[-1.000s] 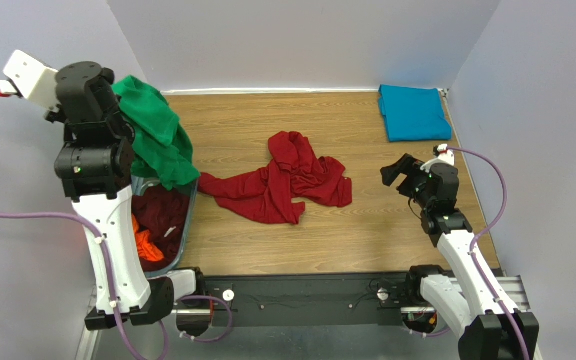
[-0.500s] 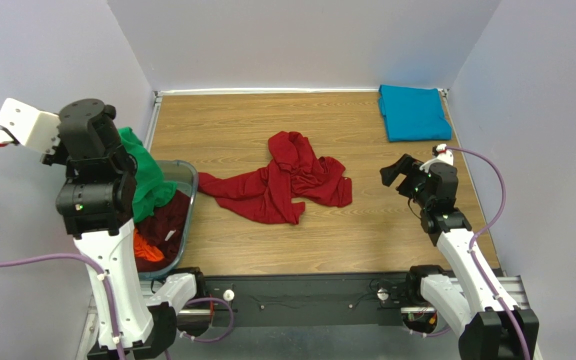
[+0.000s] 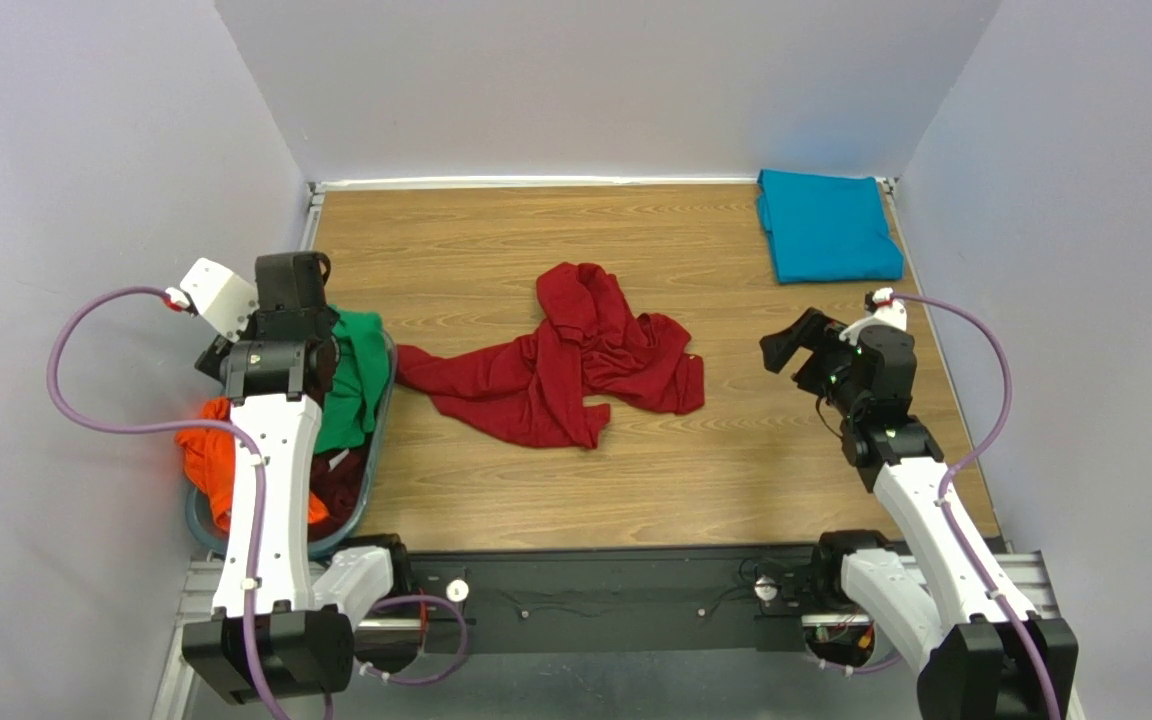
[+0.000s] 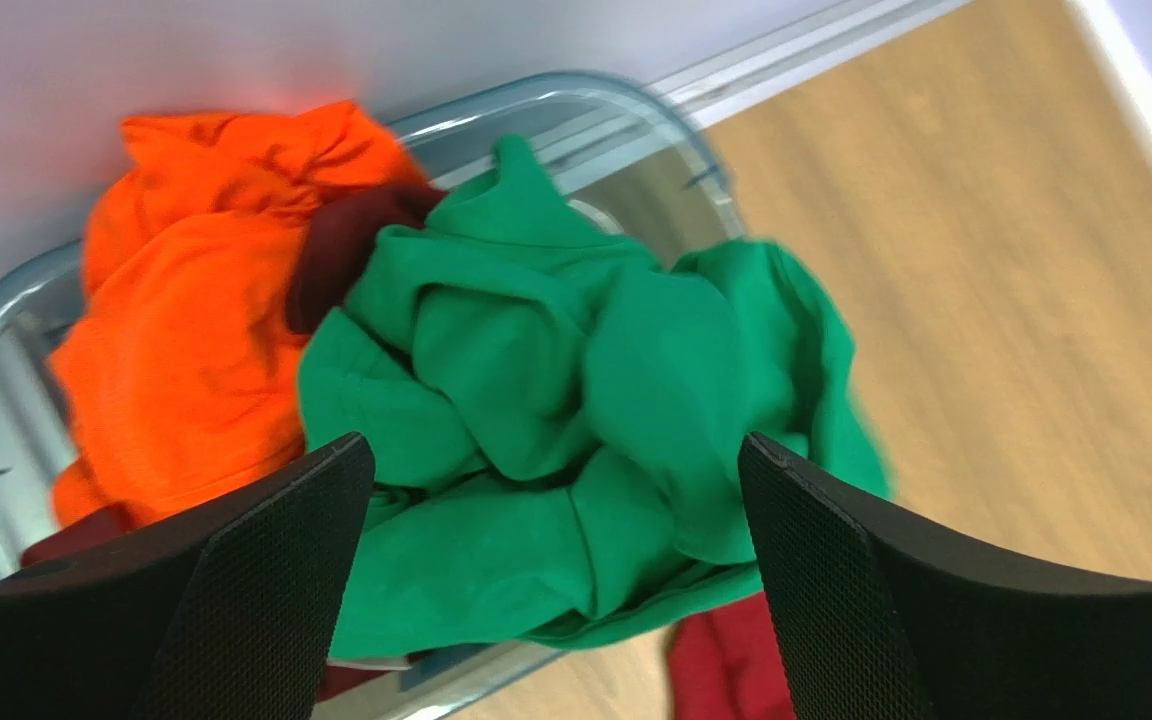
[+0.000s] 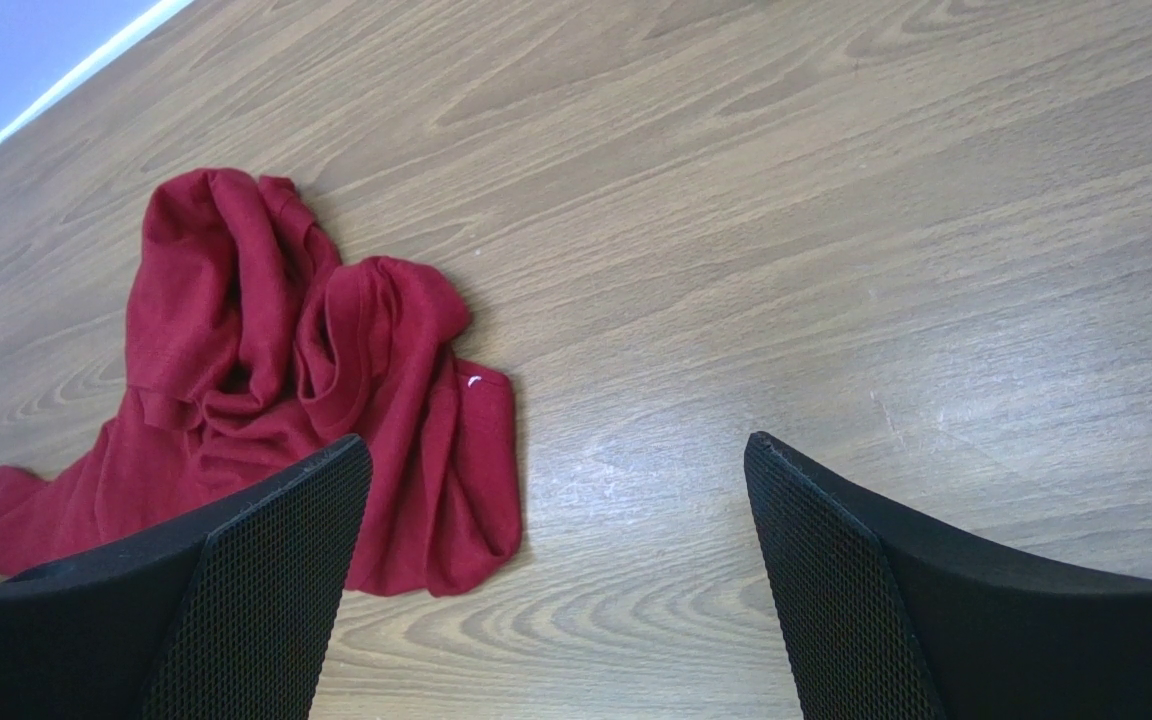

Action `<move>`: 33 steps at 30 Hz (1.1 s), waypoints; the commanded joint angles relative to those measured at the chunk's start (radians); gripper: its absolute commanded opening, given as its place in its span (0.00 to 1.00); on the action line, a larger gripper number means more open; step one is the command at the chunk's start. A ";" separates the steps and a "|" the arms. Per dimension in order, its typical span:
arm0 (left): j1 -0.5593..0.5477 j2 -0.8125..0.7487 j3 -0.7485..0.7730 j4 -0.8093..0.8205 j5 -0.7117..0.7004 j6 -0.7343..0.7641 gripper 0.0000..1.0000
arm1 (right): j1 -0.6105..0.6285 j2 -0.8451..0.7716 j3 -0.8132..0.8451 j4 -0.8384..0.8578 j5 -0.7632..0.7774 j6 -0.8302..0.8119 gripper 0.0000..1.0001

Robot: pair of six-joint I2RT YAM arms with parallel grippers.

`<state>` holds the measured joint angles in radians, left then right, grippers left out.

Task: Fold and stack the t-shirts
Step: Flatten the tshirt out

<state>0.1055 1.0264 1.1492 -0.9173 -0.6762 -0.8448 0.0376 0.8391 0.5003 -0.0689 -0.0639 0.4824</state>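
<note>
A dark red t-shirt [image 3: 560, 360] lies crumpled on the middle of the wooden table, also seen in the right wrist view [image 5: 267, 405]. A teal-blue t-shirt [image 3: 827, 225] lies folded at the back right corner. A green t-shirt [image 4: 582, 405] sits bunched in the bin beside an orange t-shirt [image 4: 192, 330]. My left gripper [image 4: 555, 450] hangs open just above the green t-shirt [image 3: 354, 375], holding nothing. My right gripper [image 5: 557, 447] is open and empty over bare wood, right of the dark red t-shirt.
A clear bluish plastic bin [image 3: 372, 450] stands at the table's left edge; its rim [image 4: 597, 105] shows in the left wrist view. Another dark red cloth [image 4: 334, 248] lies under the green one. The orange t-shirt [image 3: 214, 458] hangs over the bin's left rim. White walls enclose the table.
My left arm swung down from high up to the bin. Its gripper opened and the green t-shirt dropped into the bin. The right arm has not moved.
</note>
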 commanded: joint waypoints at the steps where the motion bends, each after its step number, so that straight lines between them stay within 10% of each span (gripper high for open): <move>1: 0.005 -0.060 0.108 0.078 0.124 0.013 0.98 | 0.001 -0.008 0.015 0.000 -0.007 0.002 1.00; 8: -0.061 -0.082 0.167 0.267 0.429 0.099 0.99 | 0.001 0.012 0.030 0.000 -0.071 -0.022 1.00; 17: -0.594 0.147 0.117 0.402 0.346 0.082 0.98 | 0.001 0.126 0.055 0.003 -0.183 -0.071 1.00; 33: -1.000 0.422 -0.227 0.600 0.501 0.033 0.94 | 0.001 0.310 0.072 0.001 -0.206 -0.038 1.00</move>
<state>-0.8871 1.3811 0.9386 -0.3660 -0.2020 -0.7959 0.0376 1.1275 0.5411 -0.0685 -0.2344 0.4377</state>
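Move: The red t-shirt's middle lies roughly 37 cm right of the left hand, 7 cm ahead and 24 cm below. In the bin, the green shirt sits about 13 cm beneath that hand, 3 cm ahead and 2 cm right; the orange shirt is about 12 cm left, 8 cm back and 17 cm lower. From the right hand, the red t-shirt's middle is some 33 cm left, 1 cm ahead and 15 cm below; the folded blue shirt is 24 cm ahead, 3 cm right. Up some 12 cm off the bin and then sweeping right in an arc, the open left hand swings about 40 cm to come over the near side of the red t-shirt, dropping 25 cm from its peak and turning clockwise by nearly 80 degrees. The right hand, also open, sinks about 6 cm, eases 3 cm left towards the red t-shirt and tips further down. ##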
